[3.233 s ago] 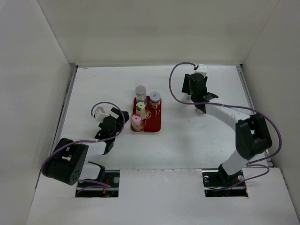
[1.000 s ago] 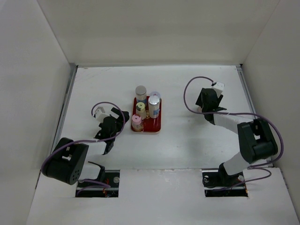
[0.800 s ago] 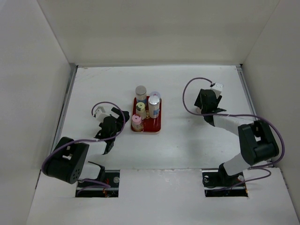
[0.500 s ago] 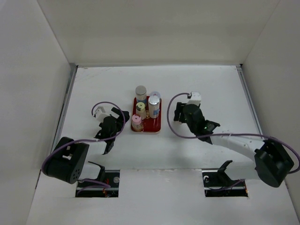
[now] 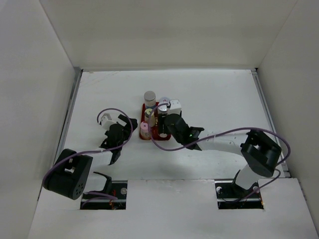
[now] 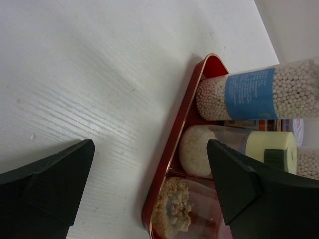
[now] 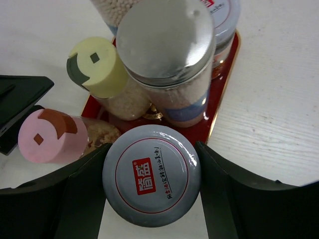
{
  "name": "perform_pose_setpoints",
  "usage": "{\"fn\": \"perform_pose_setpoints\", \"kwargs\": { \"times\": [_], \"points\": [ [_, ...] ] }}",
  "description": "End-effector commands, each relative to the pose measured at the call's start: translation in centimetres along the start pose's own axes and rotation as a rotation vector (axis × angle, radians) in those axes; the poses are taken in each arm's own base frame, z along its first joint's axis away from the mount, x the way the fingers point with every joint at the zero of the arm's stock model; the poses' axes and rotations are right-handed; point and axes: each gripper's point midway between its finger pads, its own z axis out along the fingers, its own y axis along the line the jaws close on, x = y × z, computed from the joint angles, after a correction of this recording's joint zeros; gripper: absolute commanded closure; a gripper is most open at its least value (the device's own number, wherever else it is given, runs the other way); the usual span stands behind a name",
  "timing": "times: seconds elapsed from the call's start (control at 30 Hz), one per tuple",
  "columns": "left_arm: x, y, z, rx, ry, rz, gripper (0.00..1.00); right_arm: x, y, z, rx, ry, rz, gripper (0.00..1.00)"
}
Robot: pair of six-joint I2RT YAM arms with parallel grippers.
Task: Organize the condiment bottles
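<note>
My right gripper [image 7: 151,182] is shut on a jar with a silver-grey cap [image 7: 151,182] bearing a red logo. It holds the jar at the near edge of the red tray [image 7: 222,104]. On the tray stand a tall silver-capped jar [image 7: 167,40], a yellow-green-capped jar [image 7: 97,67], a pink-capped jar [image 7: 52,135] and two more jars [image 7: 222,12] behind. In the top view the right gripper [image 5: 160,130] covers the tray's near part [image 5: 168,135]. My left gripper [image 6: 149,189] is open and empty, just left of the tray rim [image 6: 174,149], facing a blue-labelled jar [image 6: 254,94].
White walls enclose the table on three sides. The left gripper [image 5: 128,128] hovers over the table close to the tray's left side. The right arm [image 5: 224,142] stretches across the table from the near right. A silver-capped jar [image 5: 150,96] stands at the tray's far end.
My right arm has swung from the far right of the table leftwards to the tray, carrying the silver-capped jar. The left arm has not moved.
</note>
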Motion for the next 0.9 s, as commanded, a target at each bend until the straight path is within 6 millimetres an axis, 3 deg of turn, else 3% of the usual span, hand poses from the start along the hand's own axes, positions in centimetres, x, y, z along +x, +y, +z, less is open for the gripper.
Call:
{"fn": "perform_pose_setpoints", "kwargs": {
  "times": [0.0,0.23,0.37,0.47,0.67,0.83,0.87],
  "points": [
    [-0.5,-0.4,-0.2,0.024,-0.015,-0.002,0.00,-6.7,3.1,0.3,-0.042,-0.207,0.137,0.50],
    [-0.6,-0.4,-0.5,0.030,-0.018,-0.003,0.00,-4.0,2.8,2.3,0.051,-0.205,0.106,0.46],
    [-0.6,-0.7,-0.6,0.039,-0.019,-0.004,0.00,-2.5,3.5,2.7,0.057,-0.181,0.082,0.32],
    [-0.7,-0.7,-0.6,0.041,-0.020,-0.005,0.00,-3.2,4.3,1.7,0.033,-0.193,0.085,0.22],
    [-1.2,-1.0,-0.8,0.054,-0.033,-0.012,0.00,-4.9,4.5,-1.7,-0.002,-0.198,0.091,0.16],
    [-2.3,-0.5,-0.8,0.036,-0.060,-0.022,0.00,-6.1,2.5,-5.3,-0.016,-0.220,0.109,0.12],
    [-2.4,-0.1,-0.7,0.022,-0.060,-0.023,0.00,-6.2,1.8,-6.0,-0.018,-0.228,0.114,0.05]
  ]
}}
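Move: The right hand still holds the grey-capped bottle just above its place, the tray's empty near-right corner, about 1 cm ahead, 2 cm left and some 6 cm below. The silver-capped bottle stands about 8 cm straight ahead, the pink-capped bottle level with the hand and about 9 cm left, the yellow-capped one some 7 cm ahead and 7 cm left. From the idle left hand that corner lies roughly 17 cm right and 7 cm back. Right hand lowers the held bottle about 3 cm into the tray's corner, opens, then rises roughly 10 cm, drawing back. ##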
